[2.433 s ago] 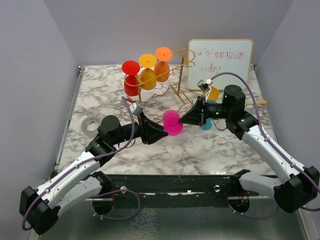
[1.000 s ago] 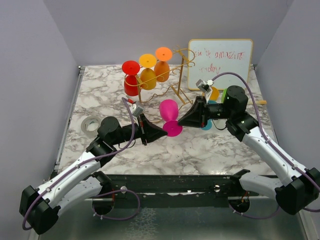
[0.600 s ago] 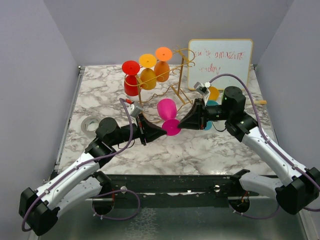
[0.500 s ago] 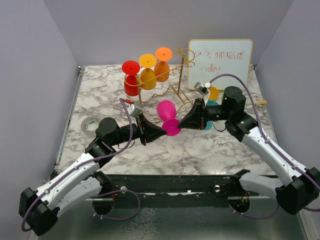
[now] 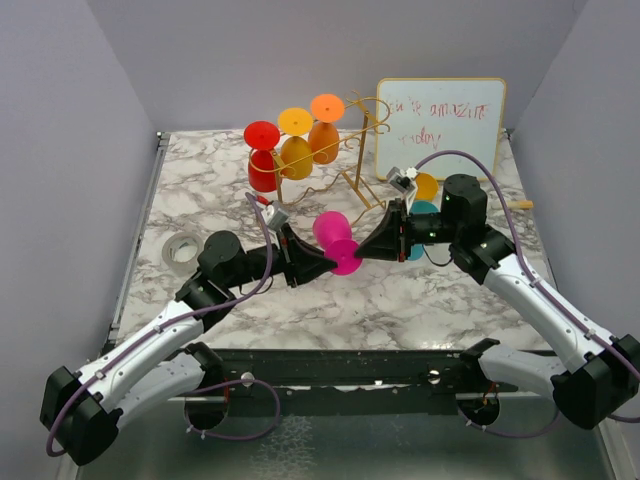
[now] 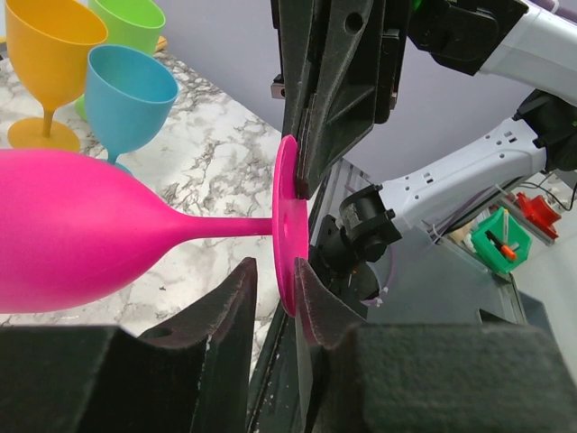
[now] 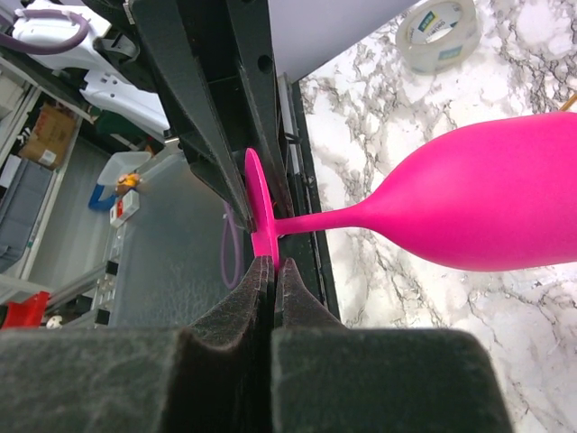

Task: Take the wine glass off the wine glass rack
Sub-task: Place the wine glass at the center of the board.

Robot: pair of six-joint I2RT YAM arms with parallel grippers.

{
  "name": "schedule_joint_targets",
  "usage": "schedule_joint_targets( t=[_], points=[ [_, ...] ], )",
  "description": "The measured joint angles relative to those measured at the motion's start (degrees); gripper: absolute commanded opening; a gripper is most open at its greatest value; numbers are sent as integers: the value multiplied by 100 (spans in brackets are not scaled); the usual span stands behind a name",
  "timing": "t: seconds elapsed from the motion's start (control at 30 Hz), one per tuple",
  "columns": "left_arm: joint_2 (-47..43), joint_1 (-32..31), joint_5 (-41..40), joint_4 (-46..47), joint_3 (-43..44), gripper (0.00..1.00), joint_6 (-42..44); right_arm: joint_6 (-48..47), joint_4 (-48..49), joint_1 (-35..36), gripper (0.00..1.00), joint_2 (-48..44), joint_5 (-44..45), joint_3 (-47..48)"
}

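Note:
A pink wine glass (image 5: 333, 236) hangs tilted in mid-air over the table's middle, between both grippers. My right gripper (image 7: 273, 266) is shut on the rim of its round foot (image 7: 261, 216). My left gripper (image 6: 275, 281) stands a little open around the same foot (image 6: 287, 236), with a gap on one side. The bowl (image 6: 72, 230) points away from the right arm. The gold wine glass rack (image 5: 357, 178) stands at the back, carrying a red glass (image 5: 262, 162), a yellow one (image 5: 296, 152) and an orange one (image 5: 324, 136) upside down.
A whiteboard (image 5: 441, 126) leans at the back right. An orange glass (image 6: 47, 56), a teal glass (image 6: 129, 90) and a green glass (image 6: 135, 22) stand by the right arm. A roll of tape (image 5: 180, 250) lies at the left.
The pink glass has kept about the same tilt as just before. My left jaws have closed further around the foot, and my right jaws have stayed shut on it.

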Motion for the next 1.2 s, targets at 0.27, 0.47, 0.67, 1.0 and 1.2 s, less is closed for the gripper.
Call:
schedule_joint_targets(
  t=[0.27, 0.47, 0.67, 1.0, 1.2],
  points=[
    [105, -4, 52, 26, 31, 6, -11, 0, 22, 2, 1, -85, 24, -72],
    [133, -4, 103, 26, 31, 0, -13, -2, 105, 2, 9, -85, 24, -140],
    [127, -4, 129, -13, 31, 0, 267, 35, 87, 7, 26, -66, 48, -173],
    [-66, -9, 157, -83, -101, 0, 824, 308, -7, 31, 52, 149, 221, -173],
    [-339, -173, 28, -560, -258, 0, 1633, 308, -149, 37, 68, 151, 540, -168]
  ],
)
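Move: The pink glass's foot lies between both hands, its middle about 3 cm right of the left hand's nearly shut pads and 2 cm left of the right hand's, level with both; its bowl points forward. From the right hand, the standing blue glass is about 17 cm ahead, 14 cm right and 20 cm below; the standing yellow glass is 8 cm beyond it. The rack stands some 25 cm ahead of the left hand, 2 cm left, its middle 12 cm lower. The left fingers close the last bit and pinch the near edge of the pink glass's foot, while the right hand still holds the opposite edge; then the right fingers spread wide and let go, that hand easing down about 2.5 cm and slightly forward. The left hand now carries the glass alone, sinking some 3 cm and turning about 15 degrees so the bowl swings upward. ##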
